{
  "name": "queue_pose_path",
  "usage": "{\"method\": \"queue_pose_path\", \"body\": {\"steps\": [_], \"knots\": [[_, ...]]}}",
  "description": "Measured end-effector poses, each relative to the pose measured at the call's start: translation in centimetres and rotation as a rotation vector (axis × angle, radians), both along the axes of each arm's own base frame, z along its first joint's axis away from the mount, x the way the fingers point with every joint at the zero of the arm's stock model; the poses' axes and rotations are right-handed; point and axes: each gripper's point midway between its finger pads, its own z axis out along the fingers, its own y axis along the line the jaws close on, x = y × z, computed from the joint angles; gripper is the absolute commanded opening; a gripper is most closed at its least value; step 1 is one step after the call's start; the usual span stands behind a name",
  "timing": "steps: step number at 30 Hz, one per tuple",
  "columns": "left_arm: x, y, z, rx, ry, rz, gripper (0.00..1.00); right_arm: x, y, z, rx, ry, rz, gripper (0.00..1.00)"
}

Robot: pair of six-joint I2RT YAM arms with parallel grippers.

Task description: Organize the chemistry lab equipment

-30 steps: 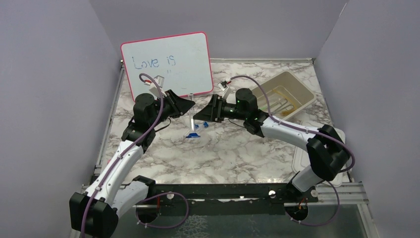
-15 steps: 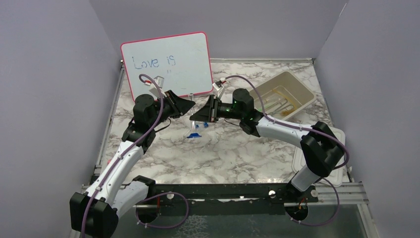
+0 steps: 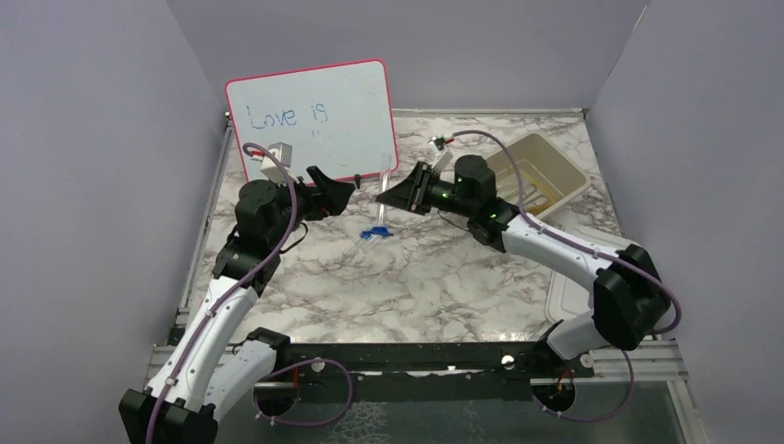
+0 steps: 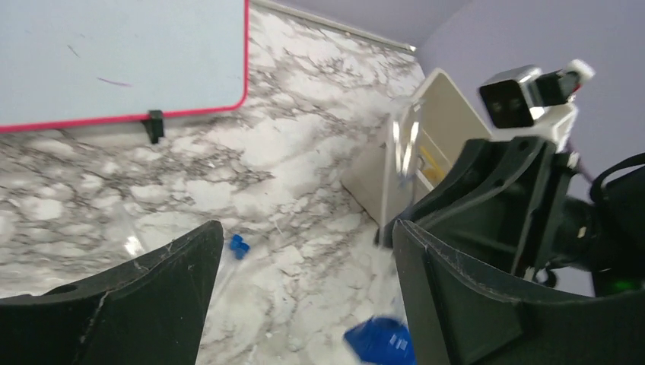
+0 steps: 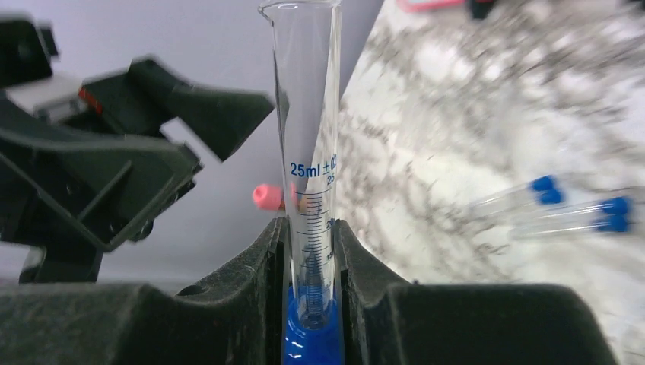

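Observation:
A clear 25 ml graduated cylinder (image 5: 310, 152) with a blue base stands between my right gripper's (image 5: 310, 251) jaws, which are shut on its lower end. From above, the cylinder (image 3: 385, 188) pokes out of the right gripper (image 3: 396, 196) toward the whiteboard. My left gripper (image 3: 344, 192) is open and empty just left of it. In the left wrist view, marble and a clear tube with a blue cap show between the left gripper's (image 4: 304, 224) spread jaws, with the cylinder's blue base (image 4: 380, 342) at the right finger. Two clear tubes with blue caps (image 3: 374, 231) lie on the table below both grippers.
The pink-framed whiteboard (image 3: 314, 116) leans at the back left, close behind the grippers. A beige tub (image 3: 566, 172) with items inside sits at the back right, its lid (image 3: 566, 298) lying at the right edge. Purple walls enclose the marble table (image 3: 425, 277).
The left gripper opened and drew back to the left. The right gripper closed on the cylinder and carried it up and to the right, away from the tubes on the table.

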Motion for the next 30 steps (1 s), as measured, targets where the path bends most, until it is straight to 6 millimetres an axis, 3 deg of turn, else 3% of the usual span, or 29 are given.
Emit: {"method": "queue_pose_path", "body": {"steps": [4,5,6,9,14,18,23,30], "knots": [[-0.5,1.6,0.9,0.08,-0.077,0.046,0.85,4.1,-5.1,1.2,-0.056,-0.038,-0.206,0.18],[-0.6,1.8,1.0,0.095,-0.087,0.052,0.85,5.1,-6.5,0.5,-0.107,-0.034,-0.269,0.18],[-0.6,2.0,1.0,0.111,-0.097,0.057,0.85,6.1,-8.2,1.4,-0.105,-0.05,-0.321,0.18],[-0.7,2.5,0.3,0.151,-0.107,0.068,0.85,9.0,-13.9,1.4,-0.203,-0.066,-0.512,0.19],[-1.0,2.8,-2.8,0.195,-0.053,0.063,0.85,10.6,-21.5,2.1,-0.348,-0.097,-0.762,0.19],[-1.1,2.9,-3.1,0.203,-0.051,0.061,0.85,11.4,-27.1,2.0,-0.463,-0.079,-0.949,0.19],[-1.4,2.9,-2.4,0.197,-0.076,0.059,0.85,11.6,-31.5,-1.1,-0.575,0.032,-1.069,0.19],[-1.6,3.0,-2.2,0.194,-0.083,0.058,0.85,12.3,-34.1,-8.3,-0.656,0.25,-1.117,0.19]]}}
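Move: The right hand already holds the measuring cylinder by its lower tube. The box it is bound for has its middle about 37 cm to this hand's right, some 13 cm ahead and 19 cm below. The blue-capped test tubes lie roughly 3 cm ahead, 3 cm left and 24 cm below; the box lid lies about 14 cm right of the box and 24 cm nearer. From the left hand the box is about 47 cm right, 13 cm ahead, 22 cm below. Still pinching the measuring cylinder just above its blue base, the right hand sweeps quickly about 34 cm right and 12 cm forward, away from the test tubes to the box, then sinks some 10 cm over it. Its wrist swings roughly 65 degrees clockwise on the way and tips downward late. The open, empty left hand backs off leftward and a little down. ##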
